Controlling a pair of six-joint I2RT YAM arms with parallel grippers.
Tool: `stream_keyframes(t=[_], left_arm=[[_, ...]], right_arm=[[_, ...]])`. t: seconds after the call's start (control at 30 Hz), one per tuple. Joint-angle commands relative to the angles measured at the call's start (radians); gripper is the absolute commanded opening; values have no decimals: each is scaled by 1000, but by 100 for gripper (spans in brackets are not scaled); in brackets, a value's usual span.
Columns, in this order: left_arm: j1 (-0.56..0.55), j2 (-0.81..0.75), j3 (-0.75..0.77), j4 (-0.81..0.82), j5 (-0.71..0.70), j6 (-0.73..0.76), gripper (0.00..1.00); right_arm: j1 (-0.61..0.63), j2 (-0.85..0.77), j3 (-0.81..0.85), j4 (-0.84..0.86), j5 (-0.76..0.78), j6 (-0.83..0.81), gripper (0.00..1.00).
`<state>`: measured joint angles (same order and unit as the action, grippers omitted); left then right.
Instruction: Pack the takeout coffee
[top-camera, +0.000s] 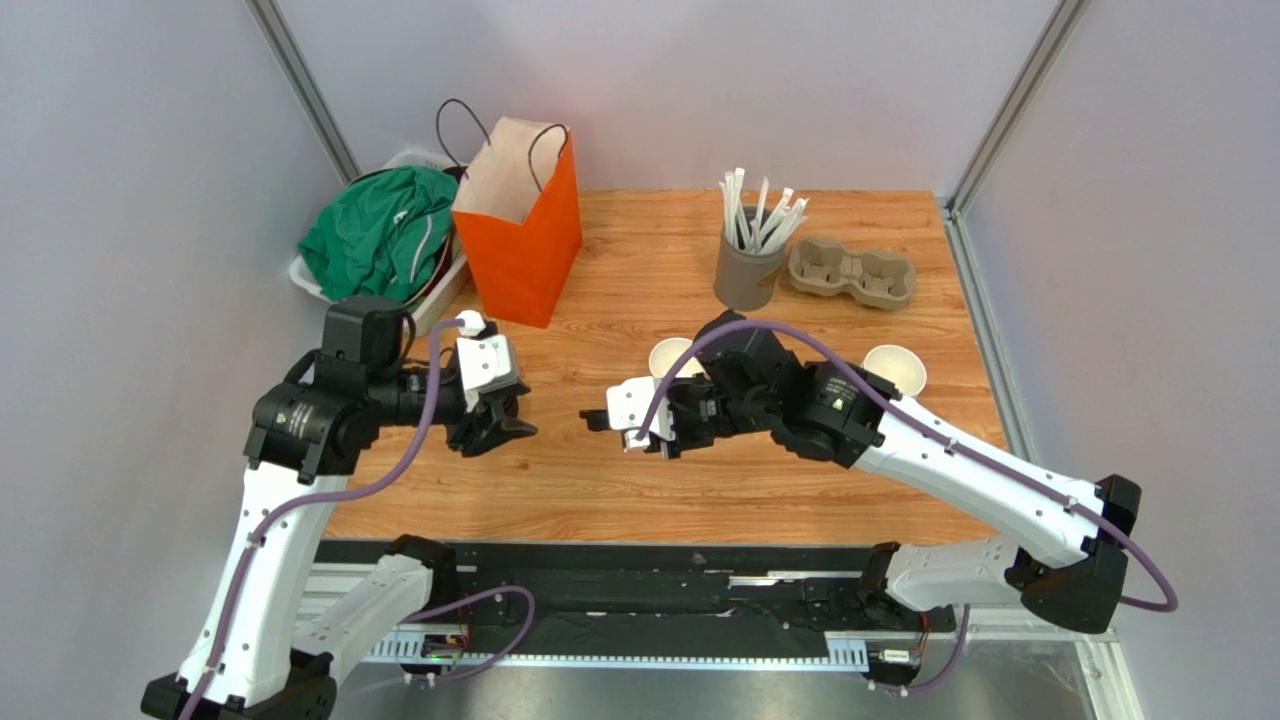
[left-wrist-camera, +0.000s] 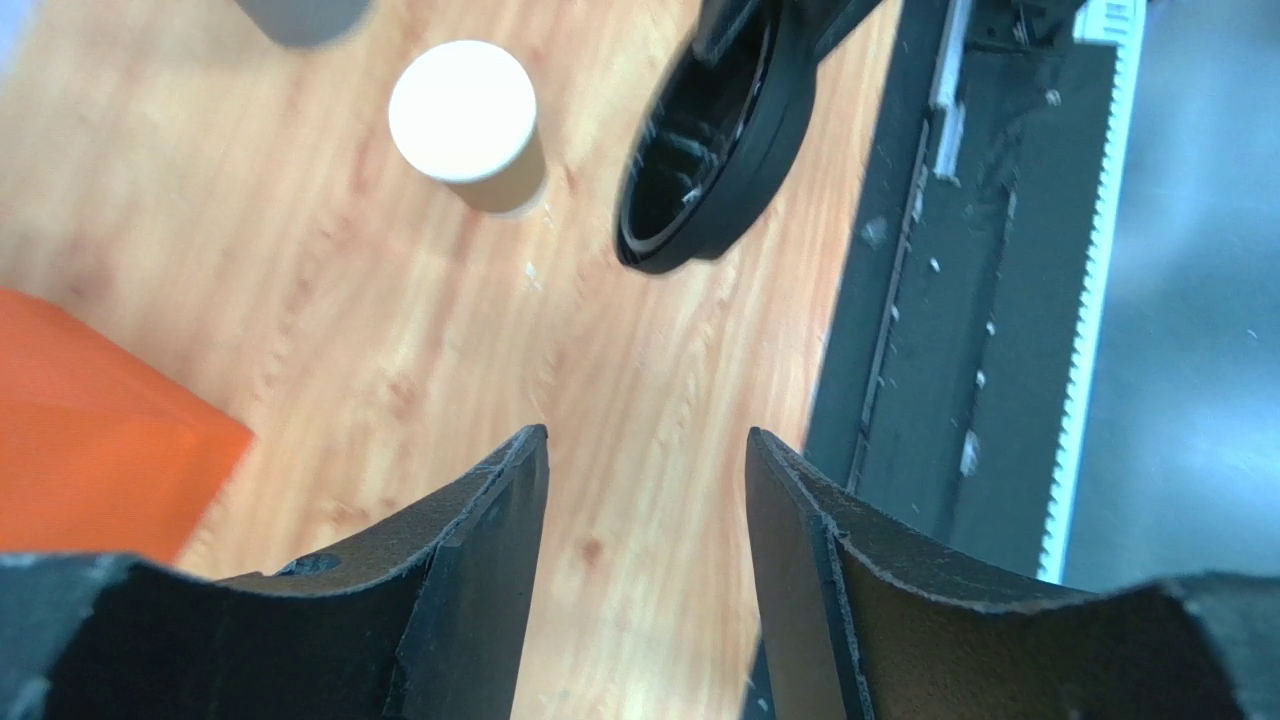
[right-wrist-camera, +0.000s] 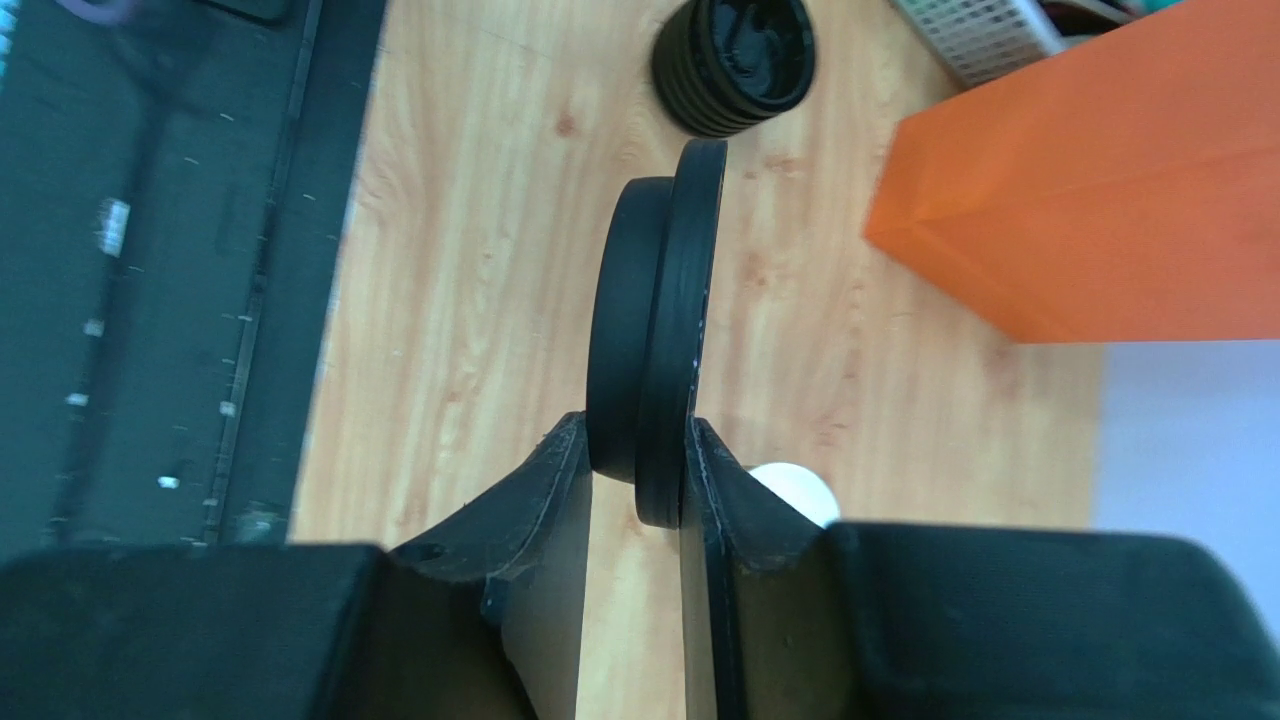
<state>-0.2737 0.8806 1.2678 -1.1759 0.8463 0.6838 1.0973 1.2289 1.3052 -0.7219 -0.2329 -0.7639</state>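
Note:
A black plastic lid (right-wrist-camera: 661, 338) stands on edge between the fingers of my right gripper (right-wrist-camera: 633, 438), which is shut on its lower rim above the wooden table. In the left wrist view the same lid (left-wrist-camera: 718, 150) hangs tilted, its hollow side facing that camera. A tan paper cup (top-camera: 672, 357), white inside, stands upright just behind my right gripper (top-camera: 604, 420); it also shows from the left wrist as the cup (left-wrist-camera: 463, 113). My left gripper (left-wrist-camera: 646, 468) is open and empty, a short way left of the lid, near the orange bag.
An orange paper bag (top-camera: 522, 225) stands open at the back left beside a basket with green cloth (top-camera: 376, 233). A grey cup of white straws (top-camera: 747, 263) and a cardboard cup carrier (top-camera: 852, 273) sit at the back. Another tan cup (top-camera: 896, 368) is at the right. A stack of black lids (right-wrist-camera: 733, 60) lies near the bag.

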Motion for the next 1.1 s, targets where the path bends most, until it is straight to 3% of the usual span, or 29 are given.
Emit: stream_keyframes(t=[0.0, 0.13, 0.27, 0.37, 0.83, 1.07], left_arm=[[-4, -51, -4, 174, 98, -63, 60], [-16, -12, -2, 211, 160, -78, 62], [-67, 35, -13, 239, 67, -81, 64], [-87, 66, -10, 251, 73, -92, 64], [-248, 182, -56, 182, 126, -23, 65], [-309, 248, -56, 246, 42, -72, 64]], right_arm=[[-92, 29, -20, -22, -265, 138, 18], [-169, 75, -15, -30, -437, 181, 18], [-203, 116, -3, -50, -500, 190, 19], [-215, 146, 2, -76, -546, 190, 19], [-263, 159, -21, -7, -499, 228, 19], [-263, 161, -23, 29, -479, 252, 18]])
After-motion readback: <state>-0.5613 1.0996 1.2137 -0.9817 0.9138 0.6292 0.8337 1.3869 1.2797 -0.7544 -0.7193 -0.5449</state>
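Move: My right hand still pinches the black lid by its edge; the lid's middle lies some 11 cm to the right of my open left fingers, level with them front to back and about 4 cm lower. From my right hand, those left fingers are about 14 cm to the left and 3 cm higher, and the white cup stands 13 cm ahead, 3 cm right, 23 cm below. The lid stack is roughly 10 cm ahead and 10 cm left of my left hand, 27 cm below. I bring my open left hand about 7 cm to the right towards the held lid, first bobbing up and slightly forward, then sinking some 6 cm while it yaws clockwise, until its fingers straddle the lid's free edge without closing. Meanwhile my right hand keeps its pinch, lowers the lid 5 cm and rolls its upper side forward about 30 degrees, then stays nearly in place. ##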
